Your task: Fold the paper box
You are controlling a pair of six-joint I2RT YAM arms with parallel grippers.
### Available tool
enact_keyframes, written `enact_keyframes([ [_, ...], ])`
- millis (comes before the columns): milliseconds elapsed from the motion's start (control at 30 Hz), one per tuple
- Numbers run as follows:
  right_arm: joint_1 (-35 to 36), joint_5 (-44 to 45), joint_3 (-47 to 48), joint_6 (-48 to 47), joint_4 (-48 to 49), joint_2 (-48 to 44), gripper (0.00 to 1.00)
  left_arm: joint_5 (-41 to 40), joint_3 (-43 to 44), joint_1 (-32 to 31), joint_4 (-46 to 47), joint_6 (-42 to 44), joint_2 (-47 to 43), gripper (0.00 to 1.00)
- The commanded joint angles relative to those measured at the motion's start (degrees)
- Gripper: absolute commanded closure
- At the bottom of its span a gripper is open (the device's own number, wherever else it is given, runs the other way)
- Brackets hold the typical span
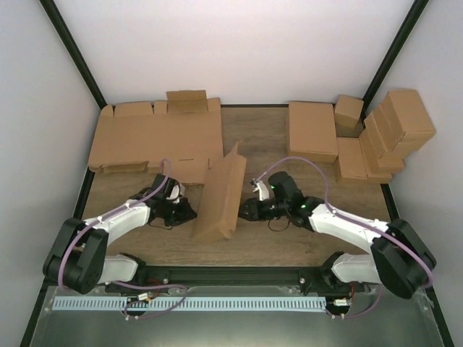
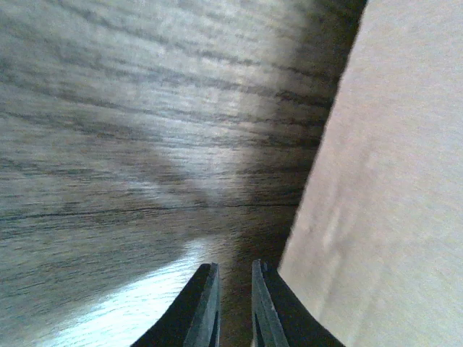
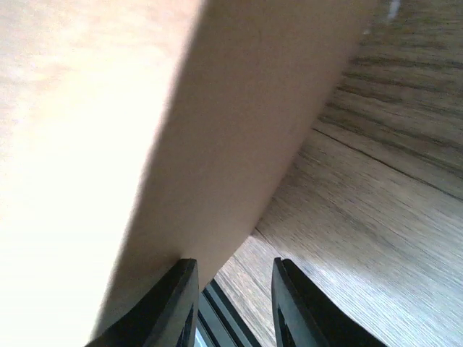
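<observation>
The paper box [image 1: 221, 195], a brown cardboard piece partly folded, stands tilted on edge at the middle of the table. My left gripper [image 1: 192, 212] is low on the table just left of it. In the left wrist view the left gripper [image 2: 235, 266] has its jaws nearly together with only bare wood in the slit, and the box wall [image 2: 391, 181] rises to the right. My right gripper [image 1: 244, 210] is at the box's right side. There the right gripper [image 3: 233, 262] is partly open and empty, its left finger against the cardboard face [image 3: 145, 108].
Flat cardboard blanks [image 1: 155, 141] lie piled at the back left. Finished brown boxes [image 1: 312, 130] and a leaning stack of them [image 1: 398, 130] stand at the back right. A metal rail [image 1: 217, 303] runs along the near edge between the arm bases.
</observation>
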Motion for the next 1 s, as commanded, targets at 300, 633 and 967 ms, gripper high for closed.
enact_keyframes([
  [300,6.9,4.7,8.9,-1.3,7.3,8.7,0.69,-8.2,4.9,0.1,-9.0,0.9,-7.8,0.65],
  [633,6.9,4.2,11.8,-2.1,8.3,11.9,0.67,-16.2,15.2,0.2,-20.5,2.0,-16.7,0.37],
  [967,6.9,3.7,13.6,-2.5,8.8,14.0,0.66,-18.3,25.6,0.1,-24.6,3.5,-22.5,0.14],
])
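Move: The paper box stands tilted between the hands, its middle about 8 cm to the left hand's right, 6 cm ahead and 7 cm higher. From the right hand it lies some 6 cm left, 5 cm ahead and about level. The flat cardboard sheet spreads around 25 cm ahead and 12 cm left of the left hand, slightly below; a closed carton sits roughly 26 cm ahead, 23 cm right and 8 cm below the right hand. Right fingers push the paper box about 6 cm left while the left hand rises some 19 cm, opening wide. ##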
